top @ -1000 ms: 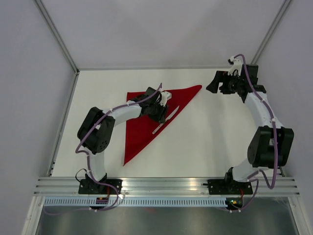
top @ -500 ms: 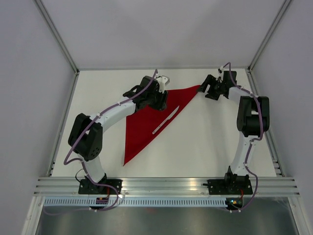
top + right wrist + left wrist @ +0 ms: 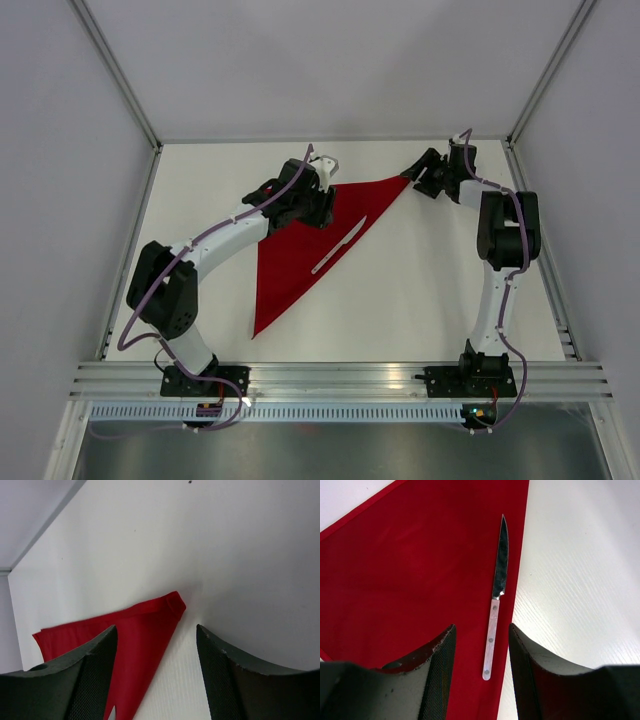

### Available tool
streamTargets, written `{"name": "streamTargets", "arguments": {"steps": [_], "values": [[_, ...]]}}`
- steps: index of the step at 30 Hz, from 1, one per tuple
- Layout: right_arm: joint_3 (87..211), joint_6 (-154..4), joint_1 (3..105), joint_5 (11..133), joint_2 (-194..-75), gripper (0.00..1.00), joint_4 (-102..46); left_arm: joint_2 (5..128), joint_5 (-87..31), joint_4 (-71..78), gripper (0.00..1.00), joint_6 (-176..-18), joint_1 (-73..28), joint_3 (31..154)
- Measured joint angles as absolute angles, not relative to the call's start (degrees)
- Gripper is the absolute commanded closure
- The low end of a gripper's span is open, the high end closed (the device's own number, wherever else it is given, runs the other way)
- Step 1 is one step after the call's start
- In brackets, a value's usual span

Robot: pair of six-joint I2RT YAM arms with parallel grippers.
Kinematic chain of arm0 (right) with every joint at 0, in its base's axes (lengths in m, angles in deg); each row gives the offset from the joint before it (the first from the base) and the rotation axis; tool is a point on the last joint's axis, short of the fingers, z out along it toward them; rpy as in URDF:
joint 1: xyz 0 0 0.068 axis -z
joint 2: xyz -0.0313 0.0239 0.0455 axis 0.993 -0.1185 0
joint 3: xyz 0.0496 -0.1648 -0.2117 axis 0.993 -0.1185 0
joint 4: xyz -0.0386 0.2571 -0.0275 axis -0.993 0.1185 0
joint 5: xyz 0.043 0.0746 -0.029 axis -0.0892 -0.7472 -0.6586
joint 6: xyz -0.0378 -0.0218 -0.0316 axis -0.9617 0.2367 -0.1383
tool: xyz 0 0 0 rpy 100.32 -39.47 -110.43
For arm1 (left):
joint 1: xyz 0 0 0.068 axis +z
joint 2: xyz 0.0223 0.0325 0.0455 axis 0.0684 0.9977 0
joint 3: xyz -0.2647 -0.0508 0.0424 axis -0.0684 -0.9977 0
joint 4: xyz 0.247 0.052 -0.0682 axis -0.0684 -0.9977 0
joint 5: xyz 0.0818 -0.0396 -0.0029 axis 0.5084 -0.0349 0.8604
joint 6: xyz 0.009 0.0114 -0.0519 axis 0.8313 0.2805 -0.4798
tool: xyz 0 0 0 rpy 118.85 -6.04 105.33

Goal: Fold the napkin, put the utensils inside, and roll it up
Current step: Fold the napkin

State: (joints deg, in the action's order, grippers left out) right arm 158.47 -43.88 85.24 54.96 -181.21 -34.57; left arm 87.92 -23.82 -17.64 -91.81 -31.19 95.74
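The red napkin [image 3: 295, 240] lies folded into a triangle on the white table. A metal knife [image 3: 339, 245] rests on it along the long diagonal edge. My left gripper [image 3: 316, 212] hovers open over the napkin's far part. In the left wrist view the knife [image 3: 496, 597] lies on the napkin [image 3: 405, 570], its handle end showing between my open gripper's [image 3: 481, 632] fingers, untouched. My right gripper [image 3: 421, 181] is at the napkin's far right corner. In the right wrist view that corner [image 3: 173, 605] lies just ahead of the open gripper [image 3: 156, 629], which holds nothing.
The table's white surface [image 3: 440, 280] is bounded by grey walls with metal posts at the back corners. An aluminium rail [image 3: 340, 378] with both arm bases runs along the near edge. Only the knife shows among the utensils.
My right arm has swung left and down to the napkin's right corner, and its jaws have narrowed. The left gripper has risen higher over the napkin.
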Motion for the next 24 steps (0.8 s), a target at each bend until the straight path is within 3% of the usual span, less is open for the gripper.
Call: {"name": "streamTargets", "arguments": {"steps": [7, 15, 20, 23, 24], "values": [[159.9, -40.9, 85.2, 55.6, -183.7, 0.37, -38.8, 87.9, -22.7, -17.6, 0.49, -91.8, -31.2, 95.7], [162.2, -39.8, 85.1, 56.0, -186.5, 0.53, -40.6, 87.9, -22.3, -17.6, 0.49, -91.8, -31.2, 95.7], [162.1, -39.9, 84.9, 56.7, -186.5, 0.58, -40.5, 87.9, -22.2, -17.6, 0.49, -91.8, -31.2, 95.7], [161.7, -39.9, 84.8, 57.0, -186.5, 0.67, -41.0, 87.9, -22.2, -17.6, 0.49, -91.8, -31.1, 95.7], [161.6, -39.9, 84.8, 57.0, -186.5, 0.74, -41.0, 87.9, -22.2, -17.6, 0.49, -91.8, -31.1, 95.7]]}}
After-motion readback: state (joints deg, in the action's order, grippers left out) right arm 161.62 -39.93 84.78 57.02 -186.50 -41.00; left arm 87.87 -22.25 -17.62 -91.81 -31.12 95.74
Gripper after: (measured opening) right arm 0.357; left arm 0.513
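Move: The folded napkin's raised far right corner lies about 3 cm ahead of the right hand, in line with it sideways and some 2 cm below. The knife, on the napkin, is about 20 cm back and 20 cm to that hand's left, roughly 3 cm below. From the left hand, the same corner is about 21 cm ahead, 22 cm to the right and 13 cm below. The right hand eases forward about 3 cm to the napkin's far right corner, bringing the partly open fingers to either side of the cloth, then stops advancing while it sinks about 1 cm in all. Its fingers close steadily throughout to roughly half their starting gap, the last of it with the hand almost still, and come in on the corner from both sides to pinch it. ##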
